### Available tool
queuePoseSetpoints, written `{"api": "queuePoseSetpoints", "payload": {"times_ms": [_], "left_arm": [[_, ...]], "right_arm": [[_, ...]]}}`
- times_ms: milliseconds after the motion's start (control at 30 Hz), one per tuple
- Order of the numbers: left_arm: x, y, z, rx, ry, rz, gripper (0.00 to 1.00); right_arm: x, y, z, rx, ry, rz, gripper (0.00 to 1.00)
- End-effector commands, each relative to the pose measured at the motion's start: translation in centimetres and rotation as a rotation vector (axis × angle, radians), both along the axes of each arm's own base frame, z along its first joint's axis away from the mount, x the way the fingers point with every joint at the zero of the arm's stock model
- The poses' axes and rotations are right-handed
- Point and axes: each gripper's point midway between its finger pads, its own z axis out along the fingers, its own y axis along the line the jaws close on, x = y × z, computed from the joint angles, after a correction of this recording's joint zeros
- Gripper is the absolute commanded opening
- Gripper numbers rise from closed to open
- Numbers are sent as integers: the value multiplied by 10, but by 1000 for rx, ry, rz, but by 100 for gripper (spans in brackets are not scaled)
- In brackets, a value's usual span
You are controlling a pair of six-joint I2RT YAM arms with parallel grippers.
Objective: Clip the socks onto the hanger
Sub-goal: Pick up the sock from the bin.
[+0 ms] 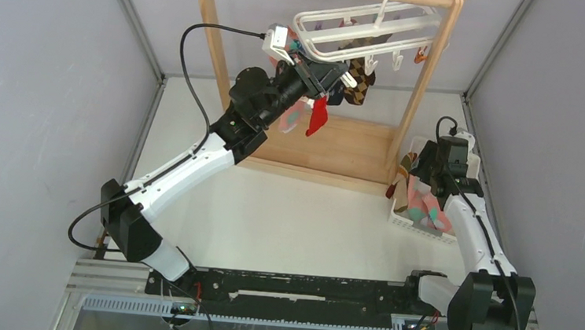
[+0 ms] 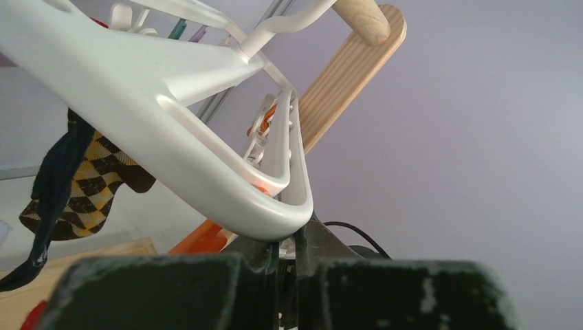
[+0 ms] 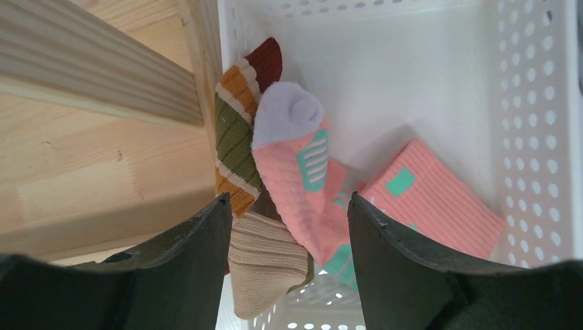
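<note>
The white hanger (image 1: 363, 25) hangs from the wooden rack's top bar, and its rounded corner (image 2: 206, 179) fills the left wrist view. My left gripper (image 1: 344, 76) (image 2: 297, 240) is raised to that corner, its jaws shut just under the frame; what they pinch is hidden. An orange clip (image 2: 203, 240) shows beside it. A red sock (image 1: 318, 118), a pink one (image 1: 293, 119) and a dark argyle sock (image 1: 359, 85) (image 2: 93, 182) dangle from the hanger. My right gripper (image 1: 423, 189) (image 3: 289, 201) stands open over the basket, above a striped sock (image 3: 237, 130) and a pink sock with teal marks (image 3: 302, 179).
The tall wooden rack (image 1: 220, 41) stands at the back on a wooden base (image 1: 346, 149), and its post (image 3: 89, 75) runs close to my right gripper. The white perforated basket (image 1: 415, 223) (image 3: 536, 124) sits against the right wall. Grey walls enclose the table.
</note>
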Motion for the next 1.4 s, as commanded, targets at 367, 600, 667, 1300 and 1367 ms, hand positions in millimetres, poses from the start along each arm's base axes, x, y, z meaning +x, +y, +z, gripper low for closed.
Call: {"api": "queuePoseSetpoints", "payload": {"times_ms": [367,600,667,1300,1367], "left_arm": [[-26,-13,18,-15,-41,-97,0],[-27,-11,19,-12,-46,-93,0],[-28,-11,20,-13,-49,-94,0],[-29,-11,21,-15,-54,-99,0],[-28,-12,20,-13,-54,-99,0]], "right_arm": [[5,0,-30,-43,54,-9,68],[8,-5,-42,-63,85,-30,67],[8,-5,-45,-62,94,-32,67],[11,14,-59,-82,146,113,64],[12,13,-62,-85,164,114,64]]}}
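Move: The pink sock with the lilac cuff lies in the bin some 10 cm below the right hand and only about 2 cm ahead, with no clear offset sideways. The striped sock is about 5 cm ahead and 3 cm to the left, the beige sock 4 cm back and 3 cm left, and the other pink sock roughly 3 cm back and 7 cm right. From the left hand the lilac-cuffed sock lies about 24 cm right, 2 cm back and 43 cm lower. Towards the lilac-cuffed pink sock the right hand sinks about 6 cm into the bin, its open fingers tipping some 10 degrees further down. Late on, the descent pauses while the hand shifts a centimetre left and turns slightly counter-clockwise, then it starts down again. The fingers stay open either side of the sock, with no touch to be seen. ##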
